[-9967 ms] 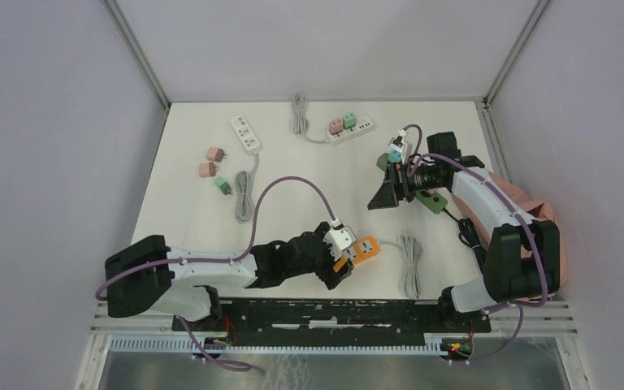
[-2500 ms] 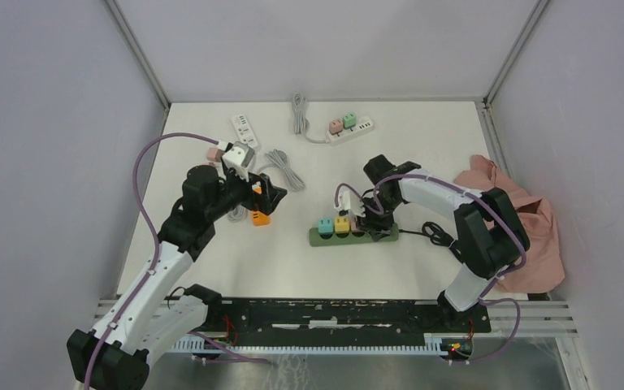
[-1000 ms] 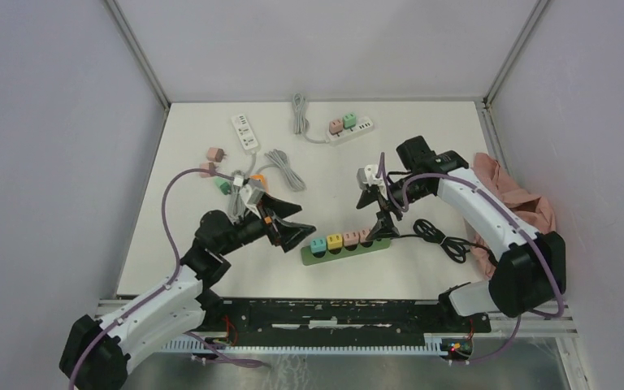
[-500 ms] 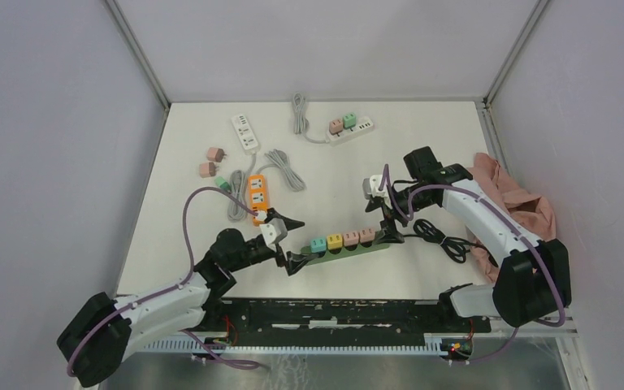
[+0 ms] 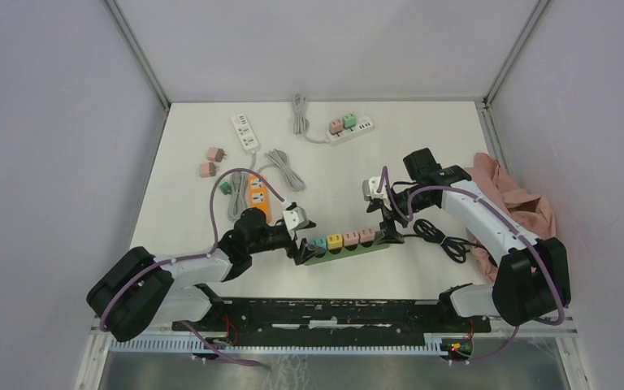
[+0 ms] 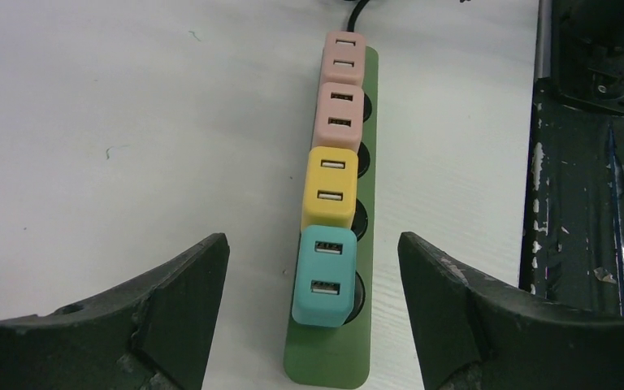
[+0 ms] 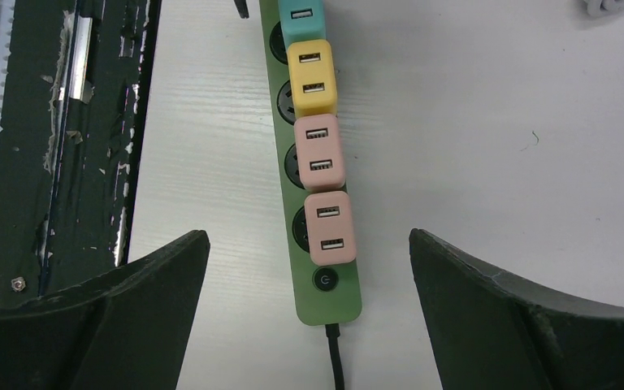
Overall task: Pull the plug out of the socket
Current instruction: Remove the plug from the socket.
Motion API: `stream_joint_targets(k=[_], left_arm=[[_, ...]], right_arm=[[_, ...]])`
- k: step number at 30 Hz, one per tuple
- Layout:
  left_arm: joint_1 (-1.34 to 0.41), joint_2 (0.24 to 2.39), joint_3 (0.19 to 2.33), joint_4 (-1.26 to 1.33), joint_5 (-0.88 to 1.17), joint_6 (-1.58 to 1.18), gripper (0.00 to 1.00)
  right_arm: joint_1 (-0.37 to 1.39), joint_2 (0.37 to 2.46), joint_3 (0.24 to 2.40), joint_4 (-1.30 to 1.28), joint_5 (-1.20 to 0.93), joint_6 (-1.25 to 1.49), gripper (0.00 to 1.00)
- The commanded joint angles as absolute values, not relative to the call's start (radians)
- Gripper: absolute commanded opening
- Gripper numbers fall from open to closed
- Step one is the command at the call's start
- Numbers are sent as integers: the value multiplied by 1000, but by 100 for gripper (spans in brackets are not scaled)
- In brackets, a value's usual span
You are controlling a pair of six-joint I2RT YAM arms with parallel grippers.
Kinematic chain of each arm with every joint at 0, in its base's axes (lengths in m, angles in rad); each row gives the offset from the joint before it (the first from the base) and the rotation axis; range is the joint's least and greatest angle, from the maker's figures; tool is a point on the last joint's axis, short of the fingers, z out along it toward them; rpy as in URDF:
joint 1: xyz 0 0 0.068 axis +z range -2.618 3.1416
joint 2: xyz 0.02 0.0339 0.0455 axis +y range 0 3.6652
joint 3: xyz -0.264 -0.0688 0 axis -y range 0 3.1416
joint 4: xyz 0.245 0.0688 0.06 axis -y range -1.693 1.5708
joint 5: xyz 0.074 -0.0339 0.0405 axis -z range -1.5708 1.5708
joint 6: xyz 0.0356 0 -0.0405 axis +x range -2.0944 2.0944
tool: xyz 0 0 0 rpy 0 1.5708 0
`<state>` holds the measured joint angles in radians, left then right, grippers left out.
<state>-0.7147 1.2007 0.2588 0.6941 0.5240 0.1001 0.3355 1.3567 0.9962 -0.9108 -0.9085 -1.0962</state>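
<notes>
A green socket strip (image 5: 346, 246) lies near the table's front with a teal plug (image 5: 319, 243), a yellow plug (image 5: 335, 240) and two pink plugs (image 5: 359, 236) seated in it. My left gripper (image 5: 303, 244) is open at the strip's left end. In the left wrist view its jaws straddle the teal plug (image 6: 322, 278) with a gap on each side, above the bare end of the strip (image 6: 329, 361). My right gripper (image 5: 387, 223) is open over the cable end. In the right wrist view the last pink plug (image 7: 329, 227) and the power button (image 7: 325, 279) lie between its wide jaws.
An orange strip (image 5: 257, 193) with a grey cable lies behind my left arm. Two white strips (image 5: 244, 133) (image 5: 361, 130) sit at the back, one holding pink and green plugs. Loose pink plugs (image 5: 211, 161) and a green one (image 5: 224, 187) lie at left. Pink cloth (image 5: 528, 207) sits at right.
My left arm swung from near the orange strip to the teal end of the green strip, and its jaws narrowed a little. My right gripper settled over the cable end.
</notes>
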Motion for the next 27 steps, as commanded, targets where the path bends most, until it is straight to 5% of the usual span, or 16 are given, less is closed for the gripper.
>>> stream_joint_targets(k=[1, 14, 27], left_arm=[[-717, 1280, 305, 791, 618, 117, 81], [-769, 1368, 378, 662, 547, 218, 56], [-801, 1399, 397, 603, 480, 261, 46]], right_arm=[[333, 1369, 983, -873, -916, -1083, 100], [479, 1369, 868, -592, -708, -961, 93], [518, 1423, 893, -647, -631, -1039, 59]])
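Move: For the left hand, the teal plug on the green power strip lies about 5 cm below, 3 cm to its right and 1 cm back; the yellow plug is some 4 cm farther right, 1 cm farther out than the teal one. The right hand has the outermost pink plug about 8 cm below, 3 cm to its left and 1 cm ahead, the inner pink plug 4 cm beyond that to the left and 1 cm nearer the base. Coming from the strip's left end, the left hand sinks about 4 cm and slides some 2 cm right, rolling about 10 degrees, while its part-closed fingers narrow further until they flank the teal plug front and back and seem to touch its sides. The right hand holds its height only briefly, then drops about 6.5 cm with a slight shift left towards the outermost pink plug at the strip's other end, tilting roughly 15 degrees and starting to close around that plug, still with a gap to it. ##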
